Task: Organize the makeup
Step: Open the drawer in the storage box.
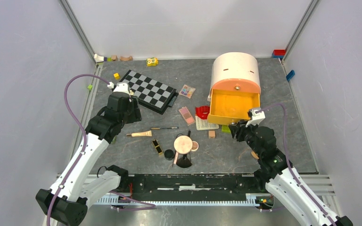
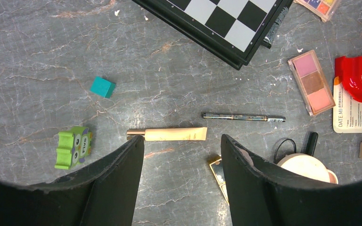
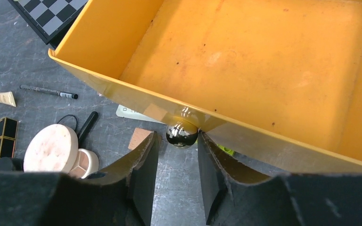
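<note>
The makeup lies loose on the table: a cream tube (image 2: 174, 134), a thin black liner pen (image 2: 243, 117), a pink palette (image 2: 311, 82), a multicolour palette (image 1: 187, 90), a round peach compact (image 1: 183, 144) and a black-gold tube (image 1: 157, 147). High above the cream tube my left gripper (image 2: 183, 139) stands open and holds nothing. The yellow drawer (image 3: 245, 56) of the pink box (image 1: 235, 70) is pulled out and has nothing inside. At the drawer's shiny round knob (image 3: 181, 133), my right gripper (image 3: 178, 136) has one jaw on either side, open, with a small gap on the left.
A chessboard (image 1: 152, 91) lies at the back left. A red curved piece (image 1: 202, 111) and a printed card (image 1: 205, 124) sit by the drawer's left side, with a wooden block (image 1: 211, 134) nearby. A green owl block (image 2: 73, 146) and a teal cube (image 2: 102, 87) lie to the left.
</note>
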You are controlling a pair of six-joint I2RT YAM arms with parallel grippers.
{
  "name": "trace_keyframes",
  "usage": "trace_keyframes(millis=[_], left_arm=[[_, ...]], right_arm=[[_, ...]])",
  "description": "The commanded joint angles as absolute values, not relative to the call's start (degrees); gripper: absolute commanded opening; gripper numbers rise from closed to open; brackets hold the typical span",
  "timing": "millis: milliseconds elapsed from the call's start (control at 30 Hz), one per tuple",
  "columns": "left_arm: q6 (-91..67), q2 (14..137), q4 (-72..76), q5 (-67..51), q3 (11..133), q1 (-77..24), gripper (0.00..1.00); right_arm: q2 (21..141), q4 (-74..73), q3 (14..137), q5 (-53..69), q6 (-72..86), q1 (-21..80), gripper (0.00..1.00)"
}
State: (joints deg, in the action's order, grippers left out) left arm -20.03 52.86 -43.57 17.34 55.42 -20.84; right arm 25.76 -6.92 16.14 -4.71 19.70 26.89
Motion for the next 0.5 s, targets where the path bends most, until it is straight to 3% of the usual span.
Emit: trace_keyframes(millis=[0, 467], left_arm=[[-16.9, 52.5, -41.5, 16.1, 55.4, -20.5, 0.67], [-16.9, 52.3, -41.5, 16.6, 55.4, -20.5, 0.68]], right_arm=[[26.1, -3.9, 16.9, -4.6, 19.5, 27.3, 0.44], [24.7, -12.7, 22.7, -7.3, 19.3, 27.2, 0.65]])
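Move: Just ahead of the right fingertips, about 1 cm out and level with them, is the silver knob; the open yellow drawer's middle is some 8 cm ahead, 1 cm right. On the table, roughly 12 cm lower, lie the green block 2 cm ahead and 1 cm right and the wooden block 7 cm left, level fore and aft. From the left hand, the knob is about 40 cm right, 2 cm back and 6 cm lower. Spreading its already loosened fingers wider on either side of the knob, from a bit under half open to nearly two thirds, the right hand otherwise almost stays in place. Only towards the end does it ease back from the drawer front by about half a centimetre, with hardly any wrist turn. ##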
